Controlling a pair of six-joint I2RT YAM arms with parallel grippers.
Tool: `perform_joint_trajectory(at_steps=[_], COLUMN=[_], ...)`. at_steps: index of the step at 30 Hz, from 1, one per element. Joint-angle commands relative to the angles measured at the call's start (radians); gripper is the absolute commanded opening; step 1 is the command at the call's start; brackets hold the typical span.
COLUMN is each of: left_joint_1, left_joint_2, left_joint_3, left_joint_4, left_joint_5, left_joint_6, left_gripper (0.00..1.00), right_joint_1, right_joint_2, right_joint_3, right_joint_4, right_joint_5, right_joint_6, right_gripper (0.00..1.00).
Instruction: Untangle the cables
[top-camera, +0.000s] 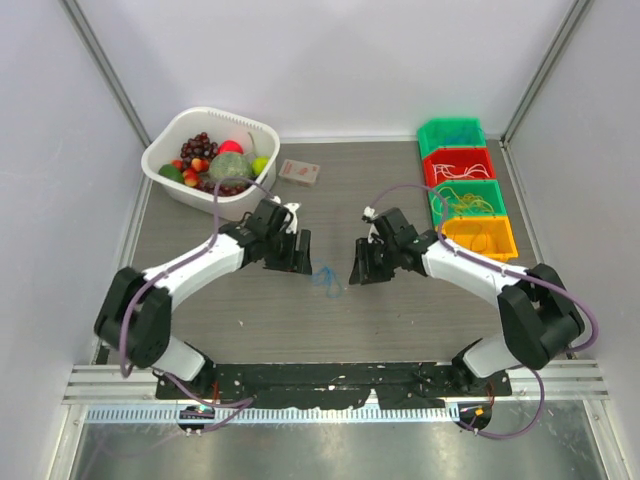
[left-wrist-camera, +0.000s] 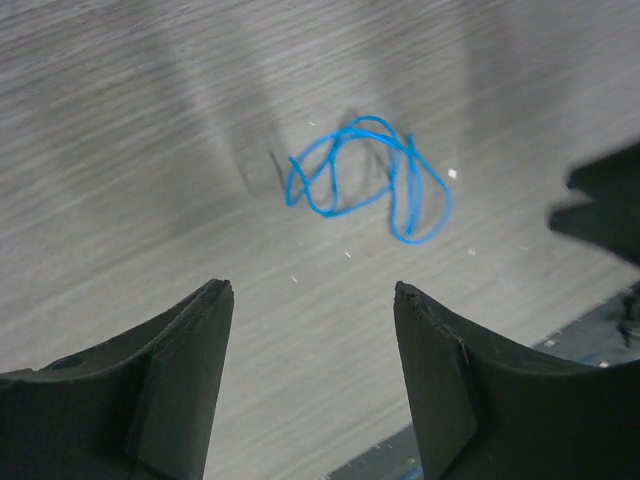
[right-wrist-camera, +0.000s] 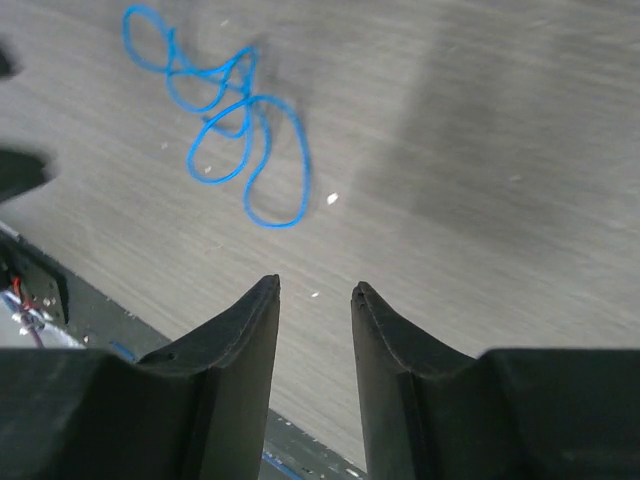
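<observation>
A thin blue cable (top-camera: 327, 277) lies in loose tangled loops on the grey table between the two arms. In the left wrist view the blue cable (left-wrist-camera: 370, 180) rests ahead of my left gripper (left-wrist-camera: 314, 290), which is open with nothing between its fingers. The right wrist view has the blue cable (right-wrist-camera: 230, 130) up and to the left of my right gripper (right-wrist-camera: 315, 288), whose jaws stand a small way apart and empty. From above, the left gripper (top-camera: 292, 252) and right gripper (top-camera: 364, 264) flank the cable, neither touching it. More cables lie in the coloured bins at the back right.
A white bowl (top-camera: 165, 152) of fruit stands at the back left, a small card box (top-camera: 299, 172) beside it. A row of bins, green (top-camera: 450, 132), red (top-camera: 459, 164), green (top-camera: 466, 199) and orange (top-camera: 480, 237), lines the right side. The table's black front edge (top-camera: 330, 378) runs below.
</observation>
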Motion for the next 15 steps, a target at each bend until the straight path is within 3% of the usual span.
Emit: perform_joint_trajectory(at_steps=[1,4,9,10,13,15], left_joint_1=[0.007,0.009,0.009,0.007,0.007,0.007], left_joint_2=[0.151,0.29,0.398,0.404,0.394,0.343], left_joint_3=[0.081,0.156,0.207,0.205,0.213,0.204], left_joint_4=[0.109,0.094,0.073,0.08,0.061,0.053], left_joint_5=[0.002,0.018,0.076,0.097,0.111,0.108], left_joint_6=[0.099,0.13,0.142,0.142,0.133,0.116], left_gripper=[0.66,0.48,0.45,0.41,0.06,0.0], right_joint_1=[0.065,0.068,0.085,0.085,0.085,0.089], right_joint_2=[-0.089,-0.104,-0.127,-0.121,-0.09,-0.067], right_joint_3=[-0.038,-0.05,-0.055,-0.055,-0.061,-0.062], right_joint_4=[0.08,0.098,0.1,0.096,0.109,0.126], right_joint_5=[0.004,-0.012,0.001,0.004,-0.021,-0.039], right_joint_6=[0.078,0.108,0.127,0.128,0.124,0.118], right_gripper=[0.41,0.38,0.38,0.38,0.43,0.47])
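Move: The blue cable's small tangle lies on the table some 6 cm to the right of the left hand, about 2 cm ahead and roughly 8 cm below. The small box is about 27 cm straight ahead of the left hand and 7 cm below it, and the fruit basket is around 27 cm ahead and 19 cm left. From the right hand the cable is about 8 cm left, 3 cm ahead and 5 cm below. The left hand drops about 7 cm while moving some 4 cm forward and 3 cm right to the left end of the blue cable, turns about 10 degrees, mostly clockwise, and closes its half-open fingers from both sides until they pinch a strand just above the table. The right hand drifts about 3 cm left and back and rises a little on the cable's other side, its fingers staying part open and touching nothing. ##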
